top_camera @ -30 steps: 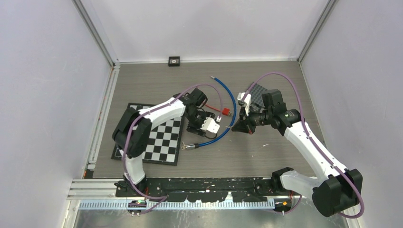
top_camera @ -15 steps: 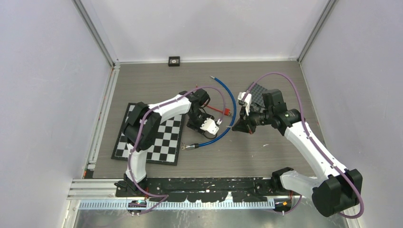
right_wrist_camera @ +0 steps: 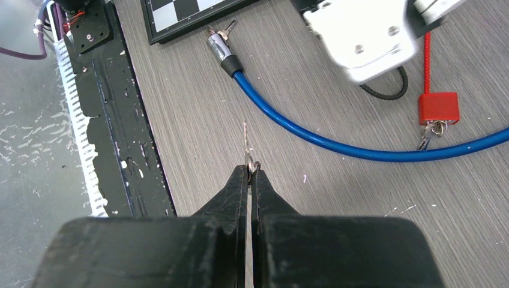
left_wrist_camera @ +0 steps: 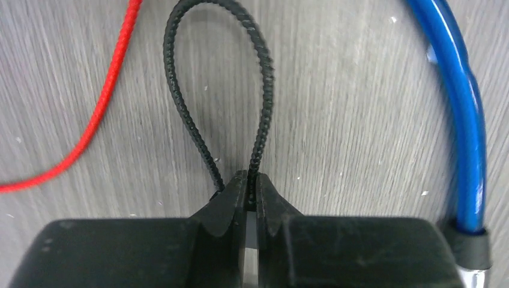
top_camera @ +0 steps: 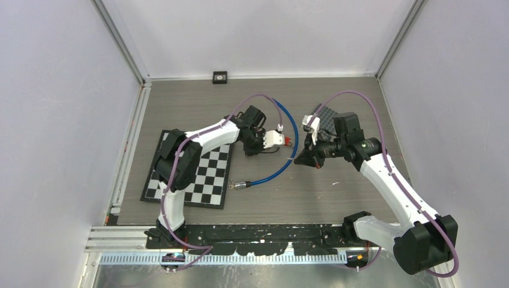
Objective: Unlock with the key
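A small silver key point(right_wrist_camera: 246, 141) sticks out of my right gripper point(right_wrist_camera: 249, 170), which is shut on it above the table, blade pointing away. The red padlock point(right_wrist_camera: 439, 108) lies further back beside the blue cable point(right_wrist_camera: 336, 141), with a red cord point(right_wrist_camera: 427, 57) running up from it and small keys point(right_wrist_camera: 428, 134) hanging below. In the top view the padlock point(top_camera: 287, 141) sits between both grippers. My left gripper point(left_wrist_camera: 252, 177) is shut on one strand of a black braided cord loop point(left_wrist_camera: 259, 90) lying on the table.
A chessboard point(top_camera: 189, 171) lies at the left under my left arm. The blue cable point(top_camera: 292, 129) arcs across the middle, its metal end point(top_camera: 239, 185) near the board. A dark grey plate point(top_camera: 326, 119) sits behind my right arm, and a small black block point(top_camera: 220, 77) sits at the back wall.
My left gripper has swung back toward the padlock, and its jaws have shut on the black cord loop. The right arm and its key have not moved.
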You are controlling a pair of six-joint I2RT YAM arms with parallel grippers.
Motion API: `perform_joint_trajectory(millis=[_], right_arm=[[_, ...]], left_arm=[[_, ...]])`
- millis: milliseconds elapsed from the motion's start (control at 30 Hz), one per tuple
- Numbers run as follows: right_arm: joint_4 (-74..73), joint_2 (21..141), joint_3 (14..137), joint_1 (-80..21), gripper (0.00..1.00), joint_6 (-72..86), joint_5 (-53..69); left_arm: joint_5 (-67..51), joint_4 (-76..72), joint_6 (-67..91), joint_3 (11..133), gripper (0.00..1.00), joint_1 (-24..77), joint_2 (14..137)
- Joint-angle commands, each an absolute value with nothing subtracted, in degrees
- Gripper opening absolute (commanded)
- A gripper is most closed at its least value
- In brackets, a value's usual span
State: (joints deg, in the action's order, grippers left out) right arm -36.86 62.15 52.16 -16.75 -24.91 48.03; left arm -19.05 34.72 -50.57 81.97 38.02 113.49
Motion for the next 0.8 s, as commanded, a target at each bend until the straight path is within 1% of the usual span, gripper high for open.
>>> perform_joint_trajectory(millis=[0, 67, 200, 367, 400, 500, 633, 767], right_arm=[[-35.51, 61.08, 52.73, -16.6, 0.01, -24.68, 49.48], [-35.51, 61.38, 52.69, -16.61, 0.0, -24.63, 49.4], [-35.6, 61.4, 52.83, -16.53, 0.0, -24.63, 49.31], [-35.49, 61.43, 52.9, -16.36, 0.01, -24.36, 49.35], [-35.51, 61.49, 52.91, -16.35, 0.0, -24.35, 49.46], [-35.59, 61.39, 52.83, -16.12, 0.01, -24.24, 49.81], [-35.59, 61.49, 52.9, -15.93, 0.01, -24.18, 50.09], [-35.68, 61.67, 53.0, -15.95, 0.01, -24.21, 50.19]], left_arm=[[-16.89, 28.08, -23.78, 80.69, 0.11, 37.49, 110.09], [-16.29, 28.98, -17.18, 80.56, 0.17, 37.62, 110.21], [-16.03, 30.76, -12.69, 80.68, 0.28, 37.62, 108.89], [-20.1, 30.31, -10.21, 79.91, 0.3, 37.52, 105.06], [-19.34, 29.82, -10.23, 79.82, 0.31, 37.52, 104.31], [-13.5, 29.32, -13.07, 79.84, 0.42, 37.52, 102.97], [-8.3, 33.83, -19.49, 82.59, 0.56, 37.46, 104.68], [-7.81, 38.15, -21.5, 85.29, 0.63, 37.44, 108.36]])
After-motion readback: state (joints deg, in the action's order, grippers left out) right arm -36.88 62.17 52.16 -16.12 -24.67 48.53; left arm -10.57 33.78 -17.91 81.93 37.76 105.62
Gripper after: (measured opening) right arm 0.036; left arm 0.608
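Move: The black lock's body sits almost under the left fingertips, about 2 cm to the left, 1 cm back and 1 cm below, with its loop running off to the right. The red lock is some 11 cm right of this hand and 4 cm ahead; the blue cable's silver end is about 11 cm back and 5 cm left; both lie slightly lower. From the right hand, still holding its key, the black lock is roughly 19 cm left, 9 cm ahead and 17 cm down. The left fingers, nearly shut on the black loop's neck, let go of the cable and open to a bit over half. The hand turns some 30 degrees counter-clockwise while edging back about 1.5 cm close to the table, then rises about 5 cm and regains that bit forward, ending open above the lock body. ##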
